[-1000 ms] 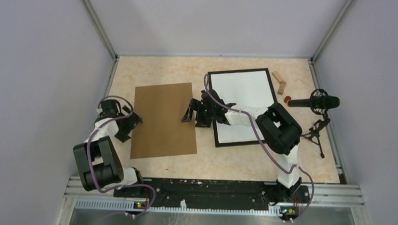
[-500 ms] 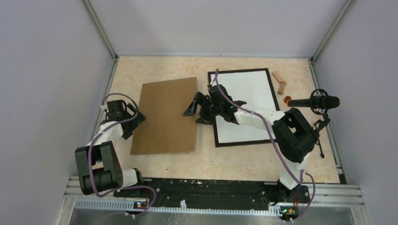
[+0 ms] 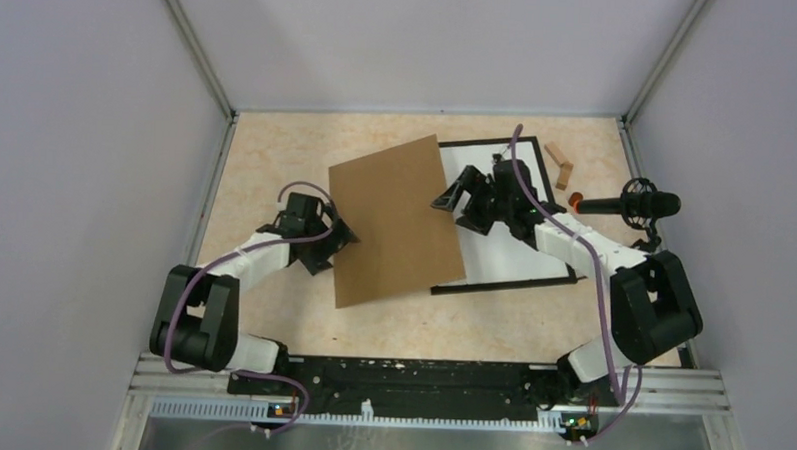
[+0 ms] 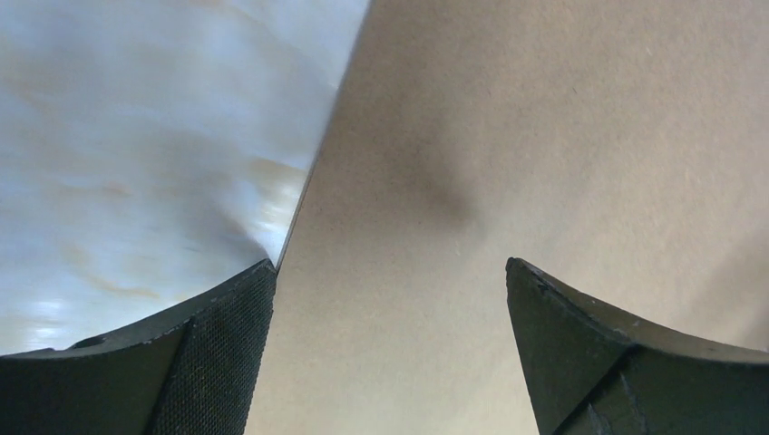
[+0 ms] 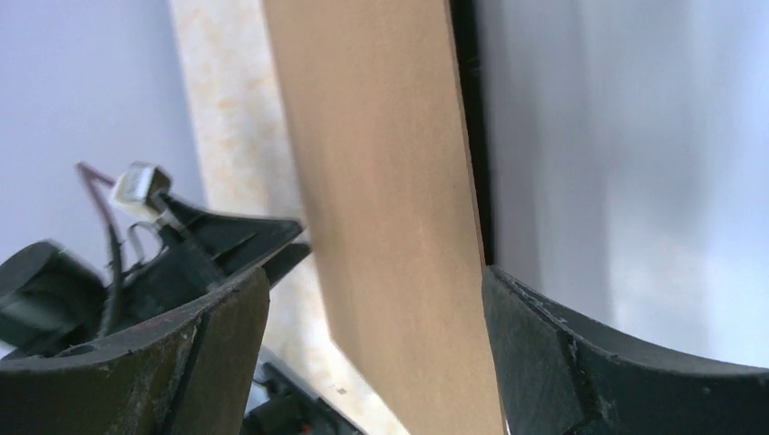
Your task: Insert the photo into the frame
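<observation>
The frame lies flat at the right of the table, a thin black rim around a white inside. A plain brown board is held tilted over its left part. My left gripper is at the board's left edge, jaws wide open over the board, one finger pressed on that edge, holding it between my two hands. At the board's right edge, above the frame, my right gripper is open too. Its view shows the board between the fingers and the frame's black rim beside it. The photo is the brown board.
Two small wooden blocks lie beyond the frame's far right corner. A microphone on a small tripod with an orange object stands at the right wall. Grey walls close in the marbled table on three sides.
The brown board has moved right and turned, from the table's left-middle over the frame's left part. Both arms have travelled right with it, one at each edge.
</observation>
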Tool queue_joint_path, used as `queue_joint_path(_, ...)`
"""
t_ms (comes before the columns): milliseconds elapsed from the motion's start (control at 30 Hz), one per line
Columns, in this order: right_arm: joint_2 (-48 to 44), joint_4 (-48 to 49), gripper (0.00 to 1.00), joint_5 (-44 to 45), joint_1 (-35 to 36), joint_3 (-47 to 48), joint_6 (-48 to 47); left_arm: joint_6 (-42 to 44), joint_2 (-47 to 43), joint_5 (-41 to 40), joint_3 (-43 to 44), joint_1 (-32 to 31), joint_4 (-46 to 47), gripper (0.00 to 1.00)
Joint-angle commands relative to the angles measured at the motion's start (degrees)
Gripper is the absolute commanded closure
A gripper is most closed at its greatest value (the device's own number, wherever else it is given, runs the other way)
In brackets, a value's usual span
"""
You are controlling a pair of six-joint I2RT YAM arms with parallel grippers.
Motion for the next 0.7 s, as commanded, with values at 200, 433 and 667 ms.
queue_joint_path(200, -0.03, -13.93, 0.15, -14.69, -10.78, -1.09, -16.34, -14.96, 12.07, 14.45, 5.21, -17.58, 4.90, 0.01)
queue_joint_path(433, 1.16, -16.27, 0.15, -13.82, -16.29, -2.54, -21.42, -14.07, 15.96, 11.65, 13.12, -22.40, 4.37, 0.01)
queue_joint_path(667, 1.05, -16.54, 0.15, -10.88, -19.10, -4.47, -23.17, -12.07, 17.56, 10.34, 20.72, -23.26, 2.96, 0.01)
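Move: About 12 cm to the right of the right hand, level with it and some 13 cm below, is the middle of the black frame with its white sheet. It lies roughly 40 cm to the right of the left hand and 12 cm ahead. The brown backing board, spanned between the hands, has its middle about 14 cm left of and 6 cm below the right hand. The wooden blocks lie some 29 cm right and 14 cm ahead of that hand. Carrying the backing board over the frame between them, both hands sweep right about 15 cm and ease off. The right lowers its side some 7 cm and rolls nearly 20 degrees, right side rising. The left stays low, drifts back about 4 cm, turns clockwise and tips down. Both grippers stay open, each still with one finger against the board's edge. ##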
